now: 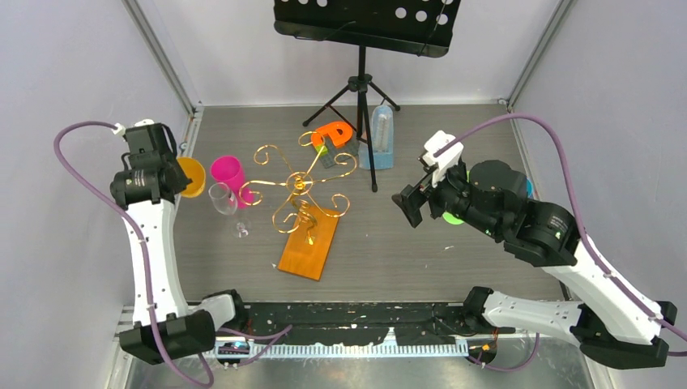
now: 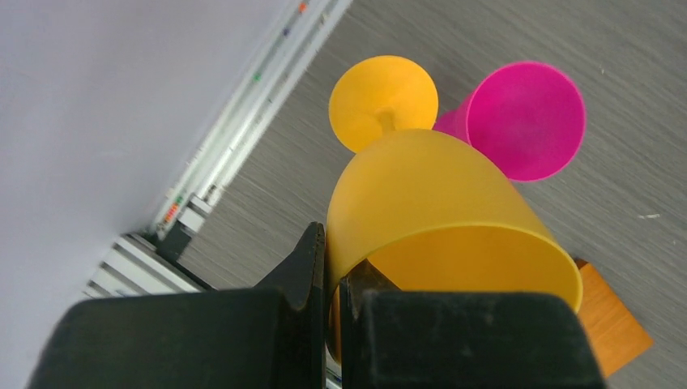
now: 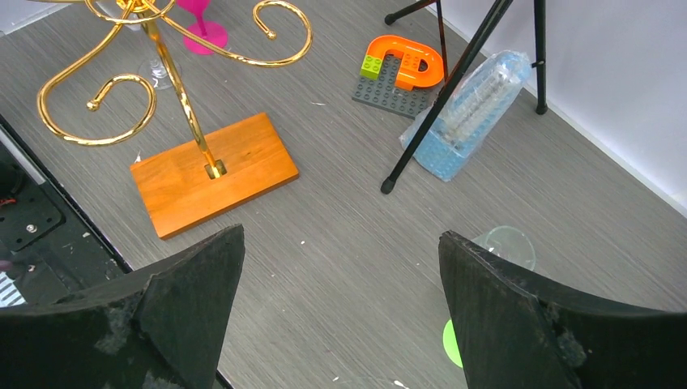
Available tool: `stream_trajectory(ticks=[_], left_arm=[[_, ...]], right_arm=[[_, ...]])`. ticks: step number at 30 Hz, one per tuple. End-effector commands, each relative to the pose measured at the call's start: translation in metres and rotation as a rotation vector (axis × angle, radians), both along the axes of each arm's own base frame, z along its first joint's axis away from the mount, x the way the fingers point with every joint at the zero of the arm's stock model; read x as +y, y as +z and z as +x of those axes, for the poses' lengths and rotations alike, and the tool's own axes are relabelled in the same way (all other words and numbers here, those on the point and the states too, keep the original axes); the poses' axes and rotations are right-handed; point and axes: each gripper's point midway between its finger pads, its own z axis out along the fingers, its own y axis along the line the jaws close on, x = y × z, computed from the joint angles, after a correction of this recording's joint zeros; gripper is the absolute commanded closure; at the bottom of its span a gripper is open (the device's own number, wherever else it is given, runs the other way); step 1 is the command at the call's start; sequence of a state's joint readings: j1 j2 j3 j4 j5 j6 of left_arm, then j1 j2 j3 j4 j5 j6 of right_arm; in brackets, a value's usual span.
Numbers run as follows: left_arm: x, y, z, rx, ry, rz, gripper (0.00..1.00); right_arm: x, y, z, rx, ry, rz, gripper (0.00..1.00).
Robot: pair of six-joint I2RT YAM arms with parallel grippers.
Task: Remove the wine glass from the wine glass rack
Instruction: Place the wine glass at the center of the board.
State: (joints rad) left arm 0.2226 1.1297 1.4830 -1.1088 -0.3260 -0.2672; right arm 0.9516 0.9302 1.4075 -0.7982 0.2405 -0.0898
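Observation:
The wine glass rack (image 1: pixel 300 185) is a gold wire tree on an orange wooden base (image 1: pixel 309 243), mid-table; its base (image 3: pixel 212 172) also shows in the right wrist view. No glass hangs on its arms. My left gripper (image 2: pixel 336 251) is shut on the rim wall of an orange wine glass (image 2: pixel 421 182), one finger inside the bowl and one outside. That wine glass (image 1: pixel 192 176) is left of the rack, near the left wall, with its foot (image 2: pixel 382 101) pointing away from the camera. My right gripper (image 3: pixel 340 235) hangs open over bare table to the right of the rack, holding nothing.
A pink glass (image 1: pixel 228 174) and a clear glass (image 1: pixel 223 198) stand between the orange glass and the rack. A black music stand (image 1: pixel 362 81), a Lego plate with an orange piece (image 1: pixel 332 134) and a bagged blue object (image 1: pixel 377 138) are behind. A green glass (image 1: pixel 451 217) lies under the right arm.

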Motion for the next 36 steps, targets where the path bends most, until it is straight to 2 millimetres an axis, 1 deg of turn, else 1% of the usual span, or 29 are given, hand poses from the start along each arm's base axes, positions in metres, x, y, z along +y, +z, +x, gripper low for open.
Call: stream_trajectory(ticks=[1,3,8,14,17,21,29,33,36], left_arm=[[-0.009,-0.031,0.017,-0.002,-0.023,-0.149,1.0],[-0.01,-0.049,0.016,0.025,-0.017,-0.188,1.0],[-0.007,-0.08,0.013,0.074,0.012,-0.243,1.0],[0.0,-0.103,0.011,0.109,0.053,-0.291,1.0],[0.003,-0.111,0.009,0.117,0.076,-0.311,1.0],[0.007,-0.119,0.007,0.129,0.102,-0.344,1.0],[0.016,-0.132,0.005,0.138,0.167,-0.404,1.0],[0.014,-0.14,0.008,0.139,0.172,-0.477,1.0],[0.016,-0.147,0.009,0.15,0.183,-0.499,1.0]], right_arm=[[-0.006,0.006,-0.006,0.002,-0.004,0.047,0.04],[-0.008,0.006,-0.008,-0.001,-0.002,0.049,0.04],[-0.011,0.006,-0.013,-0.003,0.01,0.056,0.04],[-0.011,0.002,-0.017,0.005,0.023,0.07,0.04],[-0.011,-0.001,-0.017,0.011,0.024,0.065,0.04],[-0.011,0.001,-0.017,0.006,0.025,0.069,0.04],[-0.008,0.001,-0.017,0.016,0.028,0.076,0.04],[-0.007,0.001,-0.017,0.016,0.028,0.079,0.04],[-0.005,-0.001,-0.016,0.019,0.029,0.081,0.04]])
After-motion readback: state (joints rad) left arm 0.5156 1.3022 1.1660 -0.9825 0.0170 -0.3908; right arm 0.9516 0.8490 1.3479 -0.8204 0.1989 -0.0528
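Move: The left gripper already pinches the yellow wine glass by its bowl wall. The free table spot for it lies nearly straight below, about 29 cm down and 3 cm ahead. The pink glass stands some 11 cm ahead and 8 cm right, the clear glass 7 cm right and level with the hand; the rack's wooden base is about 25 cm right and 5 cm back. From the right hand that spot lies roughly 45 cm left, 9 cm ahead and 37 cm down. Lower the left gripper about 14 cm almost straight down to the table left of the clear glass and this side of the pink one, quickly for the first 10 cm, then easing. Keep the pinch on the yellow glass's bowl and tilt the hand some 30 degrees as it sinks, mainly dipping its left side, to bring the foot towards the tabletop. ##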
